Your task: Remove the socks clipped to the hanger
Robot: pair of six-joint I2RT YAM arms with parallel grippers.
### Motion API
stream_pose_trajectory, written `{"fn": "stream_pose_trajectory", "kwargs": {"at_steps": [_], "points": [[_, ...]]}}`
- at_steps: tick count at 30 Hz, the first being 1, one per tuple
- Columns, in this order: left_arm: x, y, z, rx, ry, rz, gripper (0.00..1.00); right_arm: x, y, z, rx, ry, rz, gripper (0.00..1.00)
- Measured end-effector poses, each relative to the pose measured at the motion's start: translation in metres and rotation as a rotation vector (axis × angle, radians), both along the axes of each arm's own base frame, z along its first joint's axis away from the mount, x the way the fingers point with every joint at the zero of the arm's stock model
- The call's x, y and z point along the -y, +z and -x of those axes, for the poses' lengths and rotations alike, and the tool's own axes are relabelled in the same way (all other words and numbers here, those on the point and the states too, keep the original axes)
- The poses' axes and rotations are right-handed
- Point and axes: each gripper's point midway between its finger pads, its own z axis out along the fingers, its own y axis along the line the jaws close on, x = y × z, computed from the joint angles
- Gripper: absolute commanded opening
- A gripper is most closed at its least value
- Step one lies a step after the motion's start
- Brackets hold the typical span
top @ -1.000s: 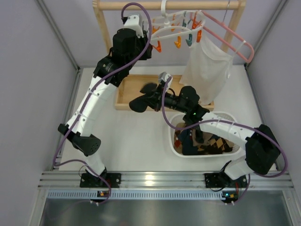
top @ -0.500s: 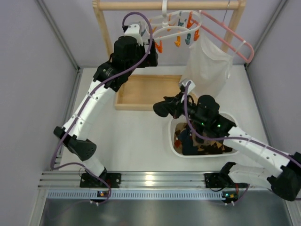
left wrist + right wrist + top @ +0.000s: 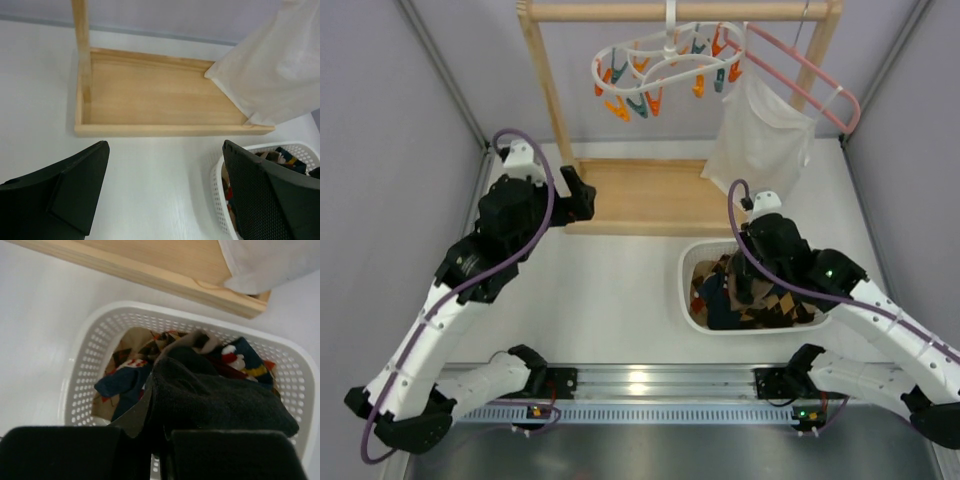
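Observation:
The white hanger (image 3: 660,62) hangs from the rack's bar with its orange and teal clips dangling; I see nothing clipped to it. My right gripper (image 3: 745,288) hovers over the white basket (image 3: 687,292), and in the right wrist view this gripper (image 3: 160,440) is shut on a black sock (image 3: 220,395). Other socks (image 3: 117,382), navy and patterned, lie heaped in the basket (image 3: 82,347). My left gripper (image 3: 588,198) hovers well above the left end of the wooden tray (image 3: 650,200), a little lower than the hanger. In the left wrist view the left gripper (image 3: 165,170) is open and holds nothing.
A white mesh bag (image 3: 760,140) hangs from a pink wire hanger (image 3: 810,75) at the right of the wooden rack (image 3: 680,11). The rack's left post (image 3: 81,45) rises from the tray's (image 3: 150,95) left side. Grey walls close in on both sides.
My left gripper opened and dropped away from the hanger, down and left to over the tray's end. My right arm carried the black sock from above the tray to over the basket. The hanger swung.

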Motion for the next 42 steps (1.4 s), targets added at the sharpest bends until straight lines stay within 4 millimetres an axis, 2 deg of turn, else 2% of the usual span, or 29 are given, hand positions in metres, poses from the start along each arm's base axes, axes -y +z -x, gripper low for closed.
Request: {"fn": "stream_pose_trajectory", "kwargs": {"at_steps": [3, 7, 9, 11, 13, 17, 21, 24, 26, 27, 28, 29, 32, 33, 35, 38, 41, 42], "points": [[-0.022, -0.020, 0.027, -0.001, 0.021, -0.002, 0.98, 0.020, -0.014, 0.001, -0.048, -0.075, 0.068, 0.00], [-0.043, -0.032, 0.054, 0.022, 0.027, -0.002, 0.98, 0.042, -0.040, -0.008, -0.149, -0.163, 0.151, 0.00], [-0.051, -0.032, 0.066, 0.042, 0.022, -0.008, 0.98, 0.050, -0.061, -0.015, -0.229, -0.193, 0.177, 0.00], [-0.057, -0.031, 0.073, 0.062, 0.018, -0.013, 0.98, 0.051, -0.085, -0.018, -0.316, -0.184, 0.184, 0.00], [-0.062, -0.033, 0.080, 0.080, 0.014, -0.027, 0.98, 0.043, -0.113, -0.015, -0.410, -0.141, 0.167, 0.00], [-0.073, -0.055, 0.084, 0.070, 0.040, -0.076, 0.98, 0.007, -0.157, -0.005, -0.553, 0.006, 0.037, 0.00], [-0.083, -0.086, 0.080, 0.014, 0.097, -0.136, 0.98, -0.021, -0.177, 0.000, -0.603, 0.101, -0.093, 0.00], [-0.087, -0.100, 0.080, -0.020, 0.116, -0.162, 0.98, -0.035, -0.179, -0.002, -0.591, 0.136, -0.170, 0.00], [-0.089, -0.101, 0.081, -0.019, 0.127, -0.161, 0.98, -0.041, -0.179, -0.002, -0.579, 0.150, -0.213, 0.02], [-0.091, -0.100, 0.082, -0.014, 0.133, -0.156, 0.98, -0.043, -0.178, -0.001, -0.574, 0.153, -0.228, 0.09], [-0.092, -0.099, 0.083, -0.007, 0.138, -0.149, 0.98, -0.044, -0.176, -0.001, -0.568, 0.153, -0.240, 0.10], [-0.094, -0.097, 0.084, 0.000, 0.142, -0.143, 0.98, -0.044, -0.172, -0.001, -0.558, 0.155, -0.249, 0.20], [-0.097, -0.094, 0.086, 0.014, 0.152, -0.132, 0.98, -0.046, -0.154, -0.003, -0.505, 0.159, -0.284, 0.31], [-0.097, -0.094, 0.086, 0.014, 0.156, -0.131, 0.98, -0.047, -0.144, -0.005, -0.473, 0.162, -0.302, 0.41], [-0.098, -0.095, 0.086, 0.012, 0.163, -0.133, 0.98, -0.047, -0.125, -0.007, -0.412, 0.161, -0.334, 0.49], [-0.099, -0.097, 0.086, 0.009, 0.172, -0.134, 0.98, -0.045, -0.099, -0.011, -0.328, 0.151, -0.367, 0.57], [-0.102, -0.097, 0.085, 0.009, 0.187, -0.134, 0.98, -0.042, -0.078, -0.013, -0.266, 0.144, -0.382, 0.58], [-0.103, -0.097, 0.085, 0.009, 0.194, -0.134, 0.98, -0.041, -0.071, -0.014, -0.250, 0.137, -0.383, 0.66]]}}
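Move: The right hand holds the dark sock over the white basket of socks, whose middle lies about 3 cm ahead, 6 cm to its right and some 20 cm below. From that hand the wooden tray is about 24 cm ahead, 14 cm left and 21 cm down; the white cloth hangs about 20 cm ahead, 4 cm right and a little higher. From the empty left hand the basket is some 37 cm right, 2 cm back and 35 cm below. Down some 18 cm into the left part of the basket, the right hand first drifts right, then swings back left while its fingers tip steeply down; there they open, let go of the sock, and the hand rises about 11 cm, tilting partly back up. The open left hand meanwhile draws back, left and down, away from the hanger. ##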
